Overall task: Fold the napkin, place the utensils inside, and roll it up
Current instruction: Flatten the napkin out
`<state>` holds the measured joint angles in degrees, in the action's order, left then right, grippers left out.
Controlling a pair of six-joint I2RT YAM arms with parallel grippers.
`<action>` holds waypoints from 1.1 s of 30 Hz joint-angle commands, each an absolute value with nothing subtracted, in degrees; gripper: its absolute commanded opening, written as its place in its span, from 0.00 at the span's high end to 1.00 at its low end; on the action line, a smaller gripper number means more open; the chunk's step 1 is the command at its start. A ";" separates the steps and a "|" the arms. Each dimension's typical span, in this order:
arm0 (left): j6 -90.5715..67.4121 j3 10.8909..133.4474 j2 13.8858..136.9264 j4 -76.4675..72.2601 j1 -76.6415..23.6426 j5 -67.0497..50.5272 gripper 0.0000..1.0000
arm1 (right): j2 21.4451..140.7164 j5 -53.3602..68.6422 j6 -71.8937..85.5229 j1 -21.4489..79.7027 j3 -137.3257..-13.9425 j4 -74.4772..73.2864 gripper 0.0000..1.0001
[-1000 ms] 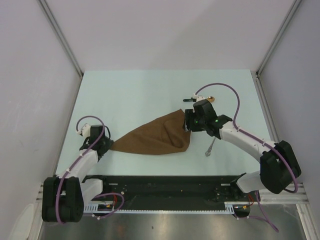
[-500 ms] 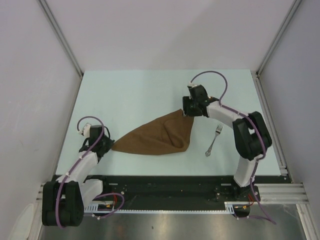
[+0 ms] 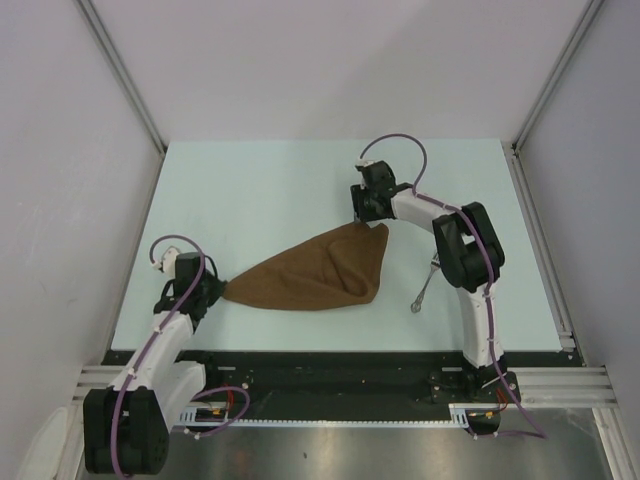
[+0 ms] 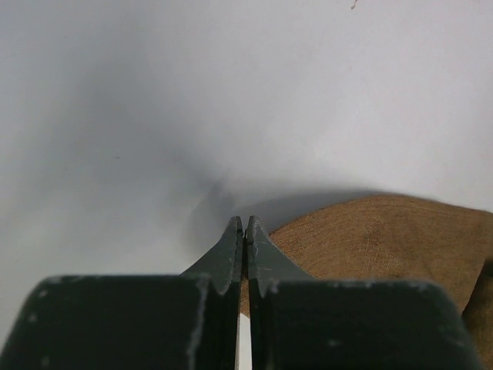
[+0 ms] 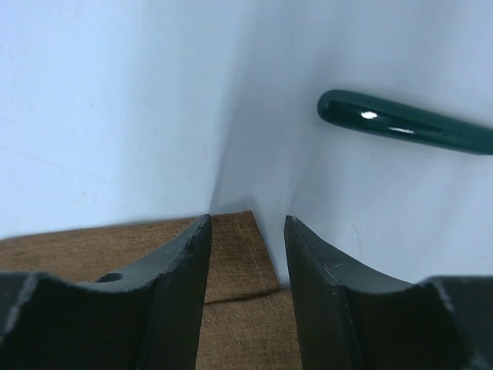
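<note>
The brown napkin (image 3: 312, 276) lies bunched into a cone across the table's middle. My left gripper (image 3: 216, 291) is shut on its pointed left corner; in the left wrist view the cloth (image 4: 385, 239) runs in between the closed jaws of that gripper (image 4: 244, 224). My right gripper (image 3: 372, 222) stands open over the napkin's far right corner (image 5: 235, 254), one finger on each side of it (image 5: 246, 223). The silver fork (image 3: 424, 289) lies right of the napkin, its tines under my right arm. A dark green-handled utensil (image 5: 408, 123) lies just beyond the right gripper.
The pale table (image 3: 250, 190) is walled by white panels on three sides, with metal corner posts (image 3: 125, 80) at the back. A black rail (image 3: 330, 370) runs along the near edge between the arm bases.
The left gripper has shut on the napkin's left corner. The right arm has folded back and swung left, bringing its gripper to the napkin's far corner, jaws a little narrower. The fork now is partly covered again.
</note>
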<state>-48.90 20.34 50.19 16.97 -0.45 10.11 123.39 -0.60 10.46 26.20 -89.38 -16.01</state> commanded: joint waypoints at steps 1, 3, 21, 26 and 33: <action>-47.02 21.53 49.48 18.02 -0.18 10.72 1.00 | 124.45 -2.71 8.00 27.59 -91.23 -17.14 0.53; -46.93 21.80 49.75 18.11 -0.18 10.55 1.00 | 125.15 -3.60 7.21 28.04 -91.23 -17.23 0.53; -44.74 23.81 50.36 16.70 -0.18 10.28 1.00 | 127.53 -2.21 8.79 29.45 -92.72 -21.62 1.00; -38.43 34.35 50.71 17.14 -0.18 13.09 1.00 | 121.23 0.95 8.09 27.78 -97.90 -23.11 1.00; -27.78 53.33 53.87 17.32 -0.18 15.29 0.99 | 104.54 -2.63 5.11 27.60 -102.30 -19.34 1.00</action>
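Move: The napkin's far right corner lies practically between the right hand's open fingers, about 1 cm to their left and 1 cm below. The napkin's middle is some 16 cm back and 13 cm left of that hand; the spoon is roughly 8 cm ahead and 9 cm right, the fork 19 cm back and 15 cm right. From the left hand, already pinching the near left corner, the far right corner is about 23 cm ahead, 31 cm right and 3 cm lower. The napkin's far right corner is pinched by the right hand, which eases about 2 cm left, low over the table, while its fingers shut, then lifts some 7 cm. The left hand keeps its grip on the near left corner and waits, then swings that corner quickly up about 15 cm and 7 cm forward, its fingers tilting up some 20 degrees. ##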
